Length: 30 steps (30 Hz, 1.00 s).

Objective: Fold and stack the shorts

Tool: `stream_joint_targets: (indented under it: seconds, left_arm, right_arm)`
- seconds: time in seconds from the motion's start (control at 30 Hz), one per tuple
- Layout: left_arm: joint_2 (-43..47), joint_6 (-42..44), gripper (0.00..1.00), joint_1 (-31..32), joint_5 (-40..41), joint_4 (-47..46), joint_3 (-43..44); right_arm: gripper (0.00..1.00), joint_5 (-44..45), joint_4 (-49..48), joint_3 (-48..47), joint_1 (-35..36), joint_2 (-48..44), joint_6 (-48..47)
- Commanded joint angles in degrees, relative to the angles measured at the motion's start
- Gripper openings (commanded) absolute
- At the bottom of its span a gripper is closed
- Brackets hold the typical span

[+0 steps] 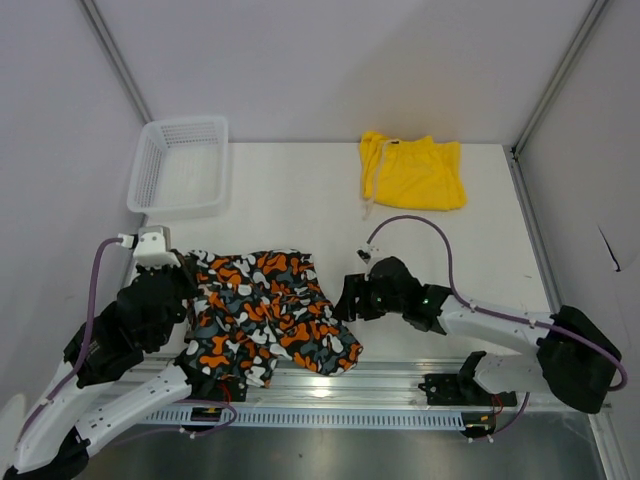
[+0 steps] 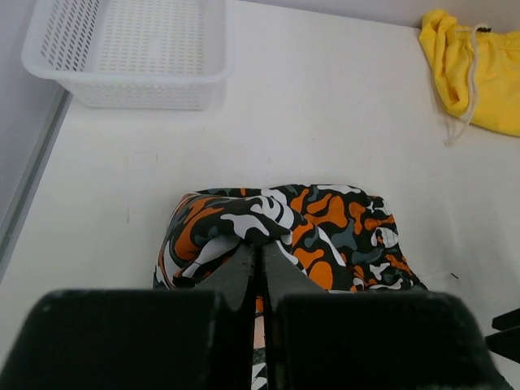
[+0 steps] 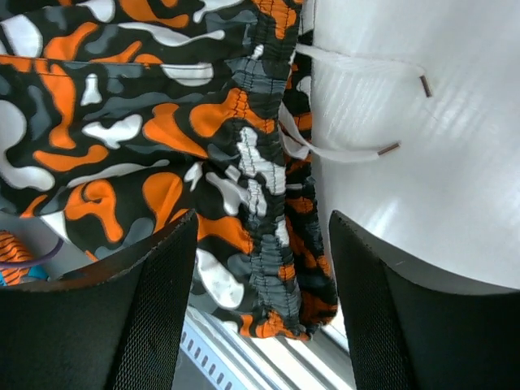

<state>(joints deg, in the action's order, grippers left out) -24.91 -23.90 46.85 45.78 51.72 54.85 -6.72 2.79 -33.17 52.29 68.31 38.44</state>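
Observation:
The patterned shorts point(image 1: 270, 315) lie crumpled near the table's front edge, between both arms. My left gripper point(image 1: 194, 300) is at their left edge, shut on a raised fold of the patterned shorts point(image 2: 325, 219), which bunches over the closed fingertips point(image 2: 248, 264). At their right edge my right gripper point(image 1: 341, 300) stands open. In the right wrist view its jaws straddle the elastic waistband point(image 3: 260, 187) without touching it, and a white drawstring point(image 3: 349, 153) trails onto the table. The yellow shorts point(image 1: 415, 172) lie folded at the back right, apart from both grippers.
A white mesh basket point(image 1: 180, 165) stands at the back left, with its near wall point(image 2: 138, 89) in the left wrist view. The yellow shorts point(image 2: 487, 73) show at that view's upper right. A metal rail point(image 1: 330, 385) runs along the near edge under the patterned shorts' hem.

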Motion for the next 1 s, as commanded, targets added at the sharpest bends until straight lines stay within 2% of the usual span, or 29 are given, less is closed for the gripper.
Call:
stream_joint_targets:
  seconds: [0.0,0.3,0.37,0.4,0.43,0.47,0.6,0.8,0.87,0.9,0.97]
  left_arm:
    - [-0.32,1.05,0.00,-0.27,-1.39,-1.36,-0.53]
    - [0.12,1.22,0.01,-0.27,-1.39,-0.22,0.08]
    - [-0.05,1.40,0.01,-0.27,-1.22,-0.13,0.17]
    - [-0.14,1.49,0.01,-0.27,-1.13,-0.31,0.08]
    - [-0.58,1.84,0.01,-0.27,-1.13,-0.66,0.17]
    - [-0.93,2.01,0.01,-0.27,-1.22,-1.01,0.08]
    - [-3.91,3.77,0.02,-0.27,-1.31,-3.99,0.52]
    - [-12.70,10.53,0.03,-1.14,0.28,-12.15,4.64]
    - [-16.21,13.70,0.03,-2.63,-2.52,-14.01,5.70]
    - [-19.97,14.31,0.01,-4.73,-6.28,-15.06,7.71]
    - [-23.59,15.11,0.00,-7.20,-10.77,-15.69,9.73]
  right_arm:
    - [0.68,-5.31,-7.44,-3.04,-0.44,5.15,0.85]
    - [0.64,-10.41,-13.86,-9.80,-0.44,20.89,1.12]
    - [0.39,-11.38,-13.77,-11.56,-0.53,22.56,-0.11]
    - [0.29,-11.82,-13.43,-12.44,-0.61,23.61,-0.55]
    - [0.08,-12.08,-12.90,-14.01,-1.22,23.97,-0.82]
    - [0.00,-12.70,-12.02,-14.73,-1.84,24.15,-1.60]
    - [0.00,-14.89,-9.38,-16.66,-8.07,18.64,-2.13]
    - [0.00,-13.50,1.68,-18.69,-20.46,7.02,-5.99]
    - [0.00,-13.58,5.37,-17.38,-24.41,3.33,-6.53]
    - [0.00,-14.19,6.00,-16.41,-28.78,2.27,-6.62]
    - [0.00,-16.38,6.09,-12.82,-33.20,-1.24,-6.53]
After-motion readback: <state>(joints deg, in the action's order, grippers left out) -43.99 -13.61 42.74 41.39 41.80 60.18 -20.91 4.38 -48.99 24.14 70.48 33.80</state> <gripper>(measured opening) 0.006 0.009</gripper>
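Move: The shorts' waistband edge lies about 6 cm to the open right hand's left, 1 cm ahead and 4 cm below; the folded yellow shorts are roughly 27 cm ahead and 15 cm right of that hand, some 7 cm lower. From the left hand, which already holds the shorts up, the waistband edge is about 18 cm right, level ahead and 23 cm below, and the empty bin some 27 cm ahead, 8 cm left and 21 cm below. Right hand dips leftward, pinches the waistband, lifts it about 12 cm forward and right; left hand follows, still gripping. ##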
